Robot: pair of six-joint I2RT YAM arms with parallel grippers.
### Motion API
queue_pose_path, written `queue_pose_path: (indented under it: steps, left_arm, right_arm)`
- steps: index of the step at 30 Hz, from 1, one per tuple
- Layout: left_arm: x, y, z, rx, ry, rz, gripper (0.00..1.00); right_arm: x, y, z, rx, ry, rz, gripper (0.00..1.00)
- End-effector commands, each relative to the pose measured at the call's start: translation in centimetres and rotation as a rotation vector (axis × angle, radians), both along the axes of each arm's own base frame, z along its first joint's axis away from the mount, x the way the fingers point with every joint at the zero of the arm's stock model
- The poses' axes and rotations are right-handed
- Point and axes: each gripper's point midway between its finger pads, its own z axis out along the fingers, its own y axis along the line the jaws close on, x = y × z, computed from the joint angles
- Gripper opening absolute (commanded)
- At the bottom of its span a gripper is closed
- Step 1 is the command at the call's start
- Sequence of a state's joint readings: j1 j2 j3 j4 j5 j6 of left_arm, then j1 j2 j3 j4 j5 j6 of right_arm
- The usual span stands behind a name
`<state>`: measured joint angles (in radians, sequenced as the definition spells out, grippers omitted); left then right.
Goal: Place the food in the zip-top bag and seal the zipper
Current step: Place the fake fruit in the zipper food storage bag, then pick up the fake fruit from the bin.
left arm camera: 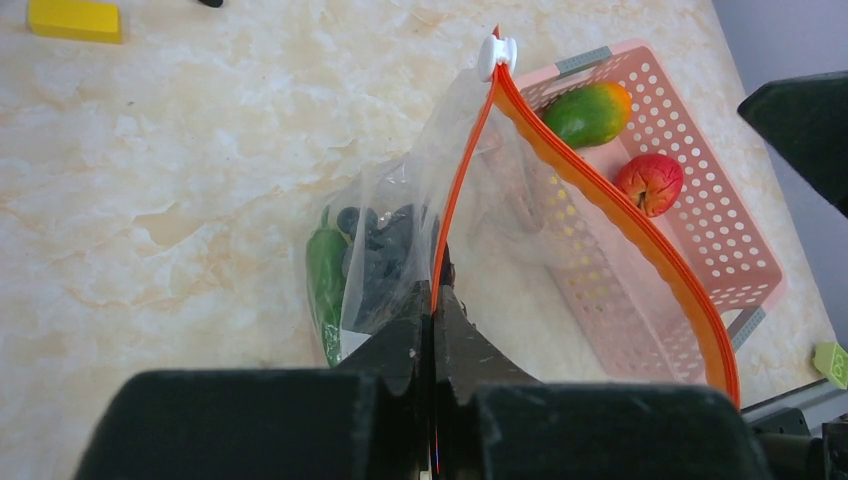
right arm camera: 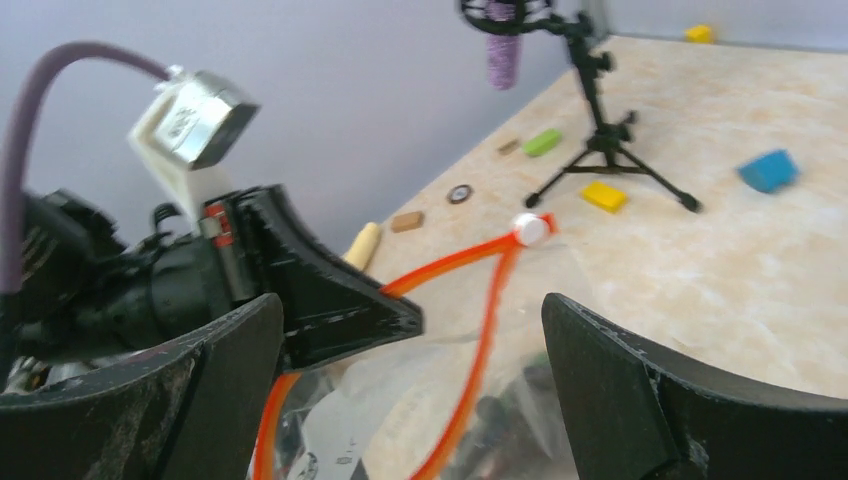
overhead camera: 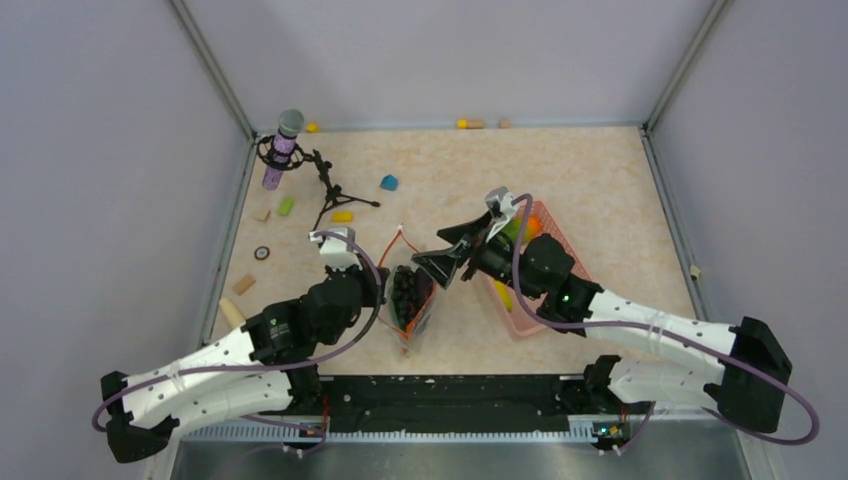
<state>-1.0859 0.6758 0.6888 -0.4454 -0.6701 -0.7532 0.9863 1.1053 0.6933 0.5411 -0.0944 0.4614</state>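
Observation:
The zip-top bag stands mid-table with its mouth open. Dark grapes and a green piece lie inside it. My left gripper is shut on the near side of the orange-red zipper; the white slider sits at the far end. My right gripper is open wide and empty, hovering just above the bag's mouth. A green-orange fruit and a red fruit lie in the pink basket.
The pink basket stands right of the bag, under my right arm. A microphone on a tripod stands at the back left. Small blocks lie around it: blue, yellow, green. Walls enclose the table.

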Motion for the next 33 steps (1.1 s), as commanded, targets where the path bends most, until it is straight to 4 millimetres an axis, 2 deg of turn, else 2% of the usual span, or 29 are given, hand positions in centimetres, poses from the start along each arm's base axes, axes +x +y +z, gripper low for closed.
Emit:
queue_pose_path:
  steps: [1,5,11,14,16,22,29,33]
  left_arm:
    - [0.3,0.2,0.6,-0.026,-0.024,0.015,0.00]
    - [0.2,0.0,0.6,-0.029,-0.020,0.007,0.00]
    - [0.2,-0.1,0.5,-0.028,-0.018,0.006,0.00]
    - [0.2,-0.1,0.4,-0.026,-0.016,0.005,0.00]
    - [0.2,-0.1,0.5,-0.029,-0.016,0.006,0.00]
    - [0.3,-0.1,0.4,-0.024,-0.018,0.009,0.00]
    - [0.3,-0.1,0.4,-0.023,-0.018,0.013,0.00]
    - [0.3,0.0,0.4,-0.021,-0.018,0.013,0.00]
  right_arm:
    - [3.4,-3.8,-0.5,-0.024,0.118,-0.299,0.99]
    - [6.2,-8.5,-3.7,-0.103,0.239,-0.599,0.99]
    - [7.7,-14.2,-6.6,-0.140,0.325,-0.849,0.99]
    - [8.7,-17.9,-9.2,-0.179,0.413,-1.001,0.99]
    - [9.0,-19.7,-11.1,-0.211,0.472,-1.054,0.99]
    - [9.9,-23.4,-14.8,-0.312,0.557,-1.175,0.99]
    - [10.6,-25.4,-18.2,-0.365,0.632,-1.269,0.99]
    - [11.1,-25.9,-19.4,-0.390,0.659,-1.309,0.99]
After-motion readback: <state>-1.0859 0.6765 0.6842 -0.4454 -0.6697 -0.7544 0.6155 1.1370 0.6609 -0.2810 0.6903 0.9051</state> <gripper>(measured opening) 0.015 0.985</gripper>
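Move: Down in the pink basket, the red apple lies about 28 cm to the right of the right hand, some 13 cm ahead and roughly 26 cm below. The mango sits about 7 cm to the left of the apple and 4 cm farther out; the banana is 11 cm to its left and 8 cm nearer. The open zipper bag with the grapes is 5 cm left of the right hand, level with it, 20 cm down. From the left hand the apple is some 37 cm right, 15 cm ahead, 18 cm below. Swinging away from the bag mouth with empty, wide-open fingers, the right hand travels about 25 cm right, 10 cm forward and 18 cm down towards the apple, mostly sideways at first and steeper downward near the end. Its wrist turns some 70 degrees clockwise and tips until the fingers slant forward and down over the basket. The left hand stays put, still pinching the bag's rim. ##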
